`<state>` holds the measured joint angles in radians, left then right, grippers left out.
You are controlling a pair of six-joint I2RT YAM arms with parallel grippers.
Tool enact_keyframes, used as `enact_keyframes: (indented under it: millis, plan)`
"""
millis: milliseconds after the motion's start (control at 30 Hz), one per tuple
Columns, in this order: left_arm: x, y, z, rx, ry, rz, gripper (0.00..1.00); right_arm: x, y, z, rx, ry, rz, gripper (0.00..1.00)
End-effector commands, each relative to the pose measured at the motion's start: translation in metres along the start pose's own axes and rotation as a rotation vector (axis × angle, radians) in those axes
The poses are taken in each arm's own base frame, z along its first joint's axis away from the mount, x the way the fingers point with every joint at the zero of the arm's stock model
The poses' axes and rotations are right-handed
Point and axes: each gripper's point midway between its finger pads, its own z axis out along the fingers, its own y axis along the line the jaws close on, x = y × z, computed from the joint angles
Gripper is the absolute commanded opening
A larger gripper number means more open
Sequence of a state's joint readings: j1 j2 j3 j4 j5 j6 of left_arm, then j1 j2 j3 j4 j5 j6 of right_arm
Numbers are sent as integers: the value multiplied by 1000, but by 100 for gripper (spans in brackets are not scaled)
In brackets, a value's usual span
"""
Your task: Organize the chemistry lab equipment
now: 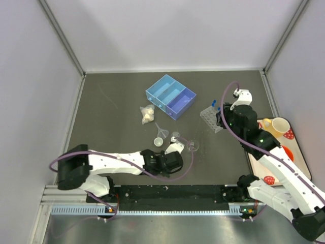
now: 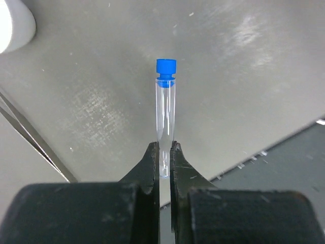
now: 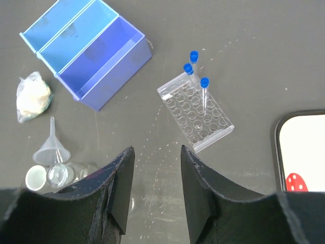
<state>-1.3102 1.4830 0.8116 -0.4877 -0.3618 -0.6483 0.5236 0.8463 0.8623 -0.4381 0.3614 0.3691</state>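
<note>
My left gripper point(image 2: 163, 147) is shut on the lower end of a clear test tube point(image 2: 165, 109) with a blue cap, which sticks straight out past the fingertips. In the top view that gripper point(image 1: 175, 150) is near the table's front middle, by a funnel point(image 1: 161, 130), a small cup point(image 1: 158, 142), a tiny beaker point(image 1: 175, 136) and a round dish point(image 1: 192, 147). My right gripper point(image 3: 157, 150) is open and holds nothing. It hovers near the clear holed rack point(image 3: 195, 111), where three blue-capped tubes point(image 3: 204, 84) stand at the far end. The top view has the rack point(image 1: 210, 119) right of centre.
A blue divided box point(image 1: 171, 96) sits at the table's back middle, with a small bag of white material point(image 1: 148, 114) to its left. A strawberry-patterned tray point(image 1: 268, 179) at the right edge carries a yellow mug point(image 1: 278, 126) and an orange bowl point(image 1: 287, 152).
</note>
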Motion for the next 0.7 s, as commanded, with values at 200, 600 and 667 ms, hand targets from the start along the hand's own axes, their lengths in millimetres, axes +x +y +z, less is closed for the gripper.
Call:
enact_keyframes:
  millis: [200,600,667]
  plan:
    - [-76,-55,-119,462,-234,58,0,-9,65,-53,-427,23,13,41]
    - [-112,-88,-215,961,-439,125,0,-1,125,-142,-967,89,21,45]
    - [-116,-89,-228,1028,-468,129,0,-1,132,-157,-1050,97,33,45]
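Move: The left hand, low over the table, already pinches the test tube; the right gripper it will meet is about 17 cm ahead, 22 cm right and 21 cm higher. From the left hand the glass beaker stands some 8 cm ahead and 10 cm right, the white cup 10 cm ahead and 5 cm left. For the right hand the tube lies roughly 15 cm back, 21 cm left and 21 cm below, and the tube rack 3 cm ahead, 4 cm left and 22 cm below. Left hand lifts the held tube 20 cm, tilting rightward; half-open right hand swings back-left 15 cm towards it. ##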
